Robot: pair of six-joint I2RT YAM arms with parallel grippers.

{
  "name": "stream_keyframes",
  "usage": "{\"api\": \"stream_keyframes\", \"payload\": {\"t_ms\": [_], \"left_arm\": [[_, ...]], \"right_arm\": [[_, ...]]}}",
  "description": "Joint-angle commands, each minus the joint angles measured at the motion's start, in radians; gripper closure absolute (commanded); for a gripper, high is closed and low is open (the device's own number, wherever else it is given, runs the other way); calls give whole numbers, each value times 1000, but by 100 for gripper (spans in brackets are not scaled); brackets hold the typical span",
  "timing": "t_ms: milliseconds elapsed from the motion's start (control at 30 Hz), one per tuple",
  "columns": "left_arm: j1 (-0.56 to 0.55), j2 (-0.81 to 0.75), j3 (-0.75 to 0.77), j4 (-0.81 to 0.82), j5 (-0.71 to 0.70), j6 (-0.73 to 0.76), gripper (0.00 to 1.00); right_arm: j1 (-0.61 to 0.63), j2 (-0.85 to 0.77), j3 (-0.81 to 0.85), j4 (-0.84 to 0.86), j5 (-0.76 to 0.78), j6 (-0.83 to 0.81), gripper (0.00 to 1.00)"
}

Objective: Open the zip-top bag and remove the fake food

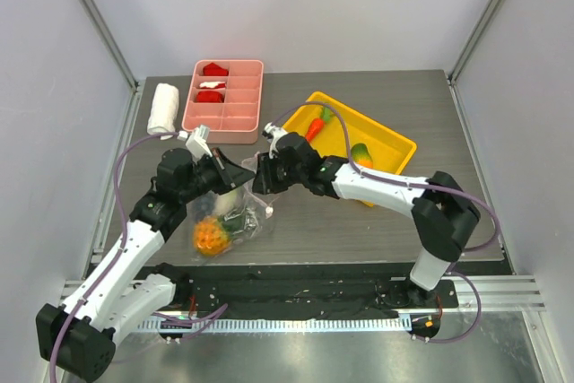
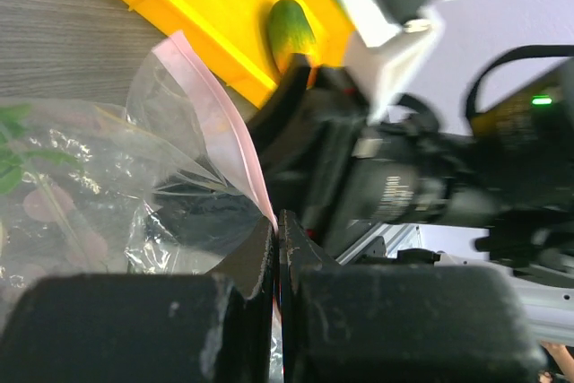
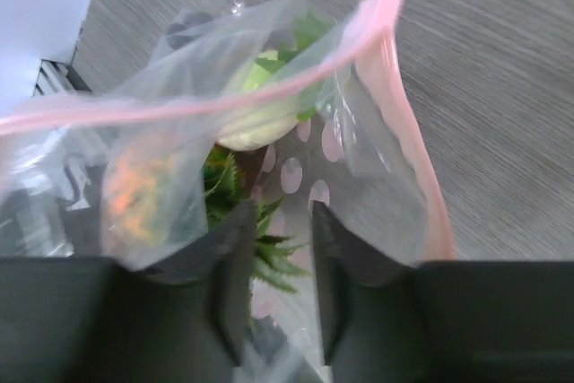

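The clear zip-top bag [image 1: 235, 217] lies between my two grippers, its pink-edged mouth [image 3: 224, 100] pulled open. My left gripper [image 1: 242, 172] [image 2: 276, 220] is shut on the pink zip strip [image 2: 220, 123]. The fingers of my right gripper [image 1: 262, 178] [image 3: 282, 213] are inside the bag's mouth, a gap between them, with the pineapple's green top [image 3: 265, 244] in that gap. Fake food in the bag: the orange pineapple [image 1: 208, 238] and a pale radish [image 3: 256, 123]. A carrot [image 1: 316, 123] and a mango [image 1: 361, 154] [image 2: 291, 29] lie in the yellow tray [image 1: 395, 143].
A pink divided tray [image 1: 235, 118] with red-and-white pieces stands at the back, a rolled white towel [image 1: 163, 107] to its left. The yellow tray [image 2: 224, 6] sits just right of the bag. Both arms crowd the table's middle.
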Motion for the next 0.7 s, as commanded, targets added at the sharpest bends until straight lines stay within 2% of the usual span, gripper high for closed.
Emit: {"api": "stream_keyframes", "payload": {"t_ms": [0,67,333,500,667], "left_arm": [[-2,-1,30,25,20,-10,100],[-1,4,25,26,23,-16,100],[-1,20,3,57,36,-30,100],[-4,24,-10,72,36,-42,100],[-4,31,-12,86,40,-50,100]], "right_arm": [[5,42,-3,153,0,4,56],[6,73,5,165,-5,-12,48],[6,157,9,297,-8,-98,38],[5,168,-55,515,-25,-59,38],[6,202,-72,664,-40,87,39]]}}
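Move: The right hand's likely goal is the pale leafy vegetable in the bag, about 10 cm to its left, 5 cm back and 8 cm lower. The pineapple lies about 12 cm left, 14 cm back and equally low; the bag's open mouth is just 3 cm left and 2 cm ahead, level with the fingertips. From the left hand, pinching the rim, the vegetable is roughly 10 cm left, 9 cm back and 15 cm down. Reaching in at the bag's mouth, the right hand works its fingertips under the pink rim, one finger showing dark through the film. It drops about 3 cm first, then slides left and forward, some 4 cm left in all, while its fingers spread from a third to well over half open. The left hand keeps the rim pinched, sinking about 1 cm. ##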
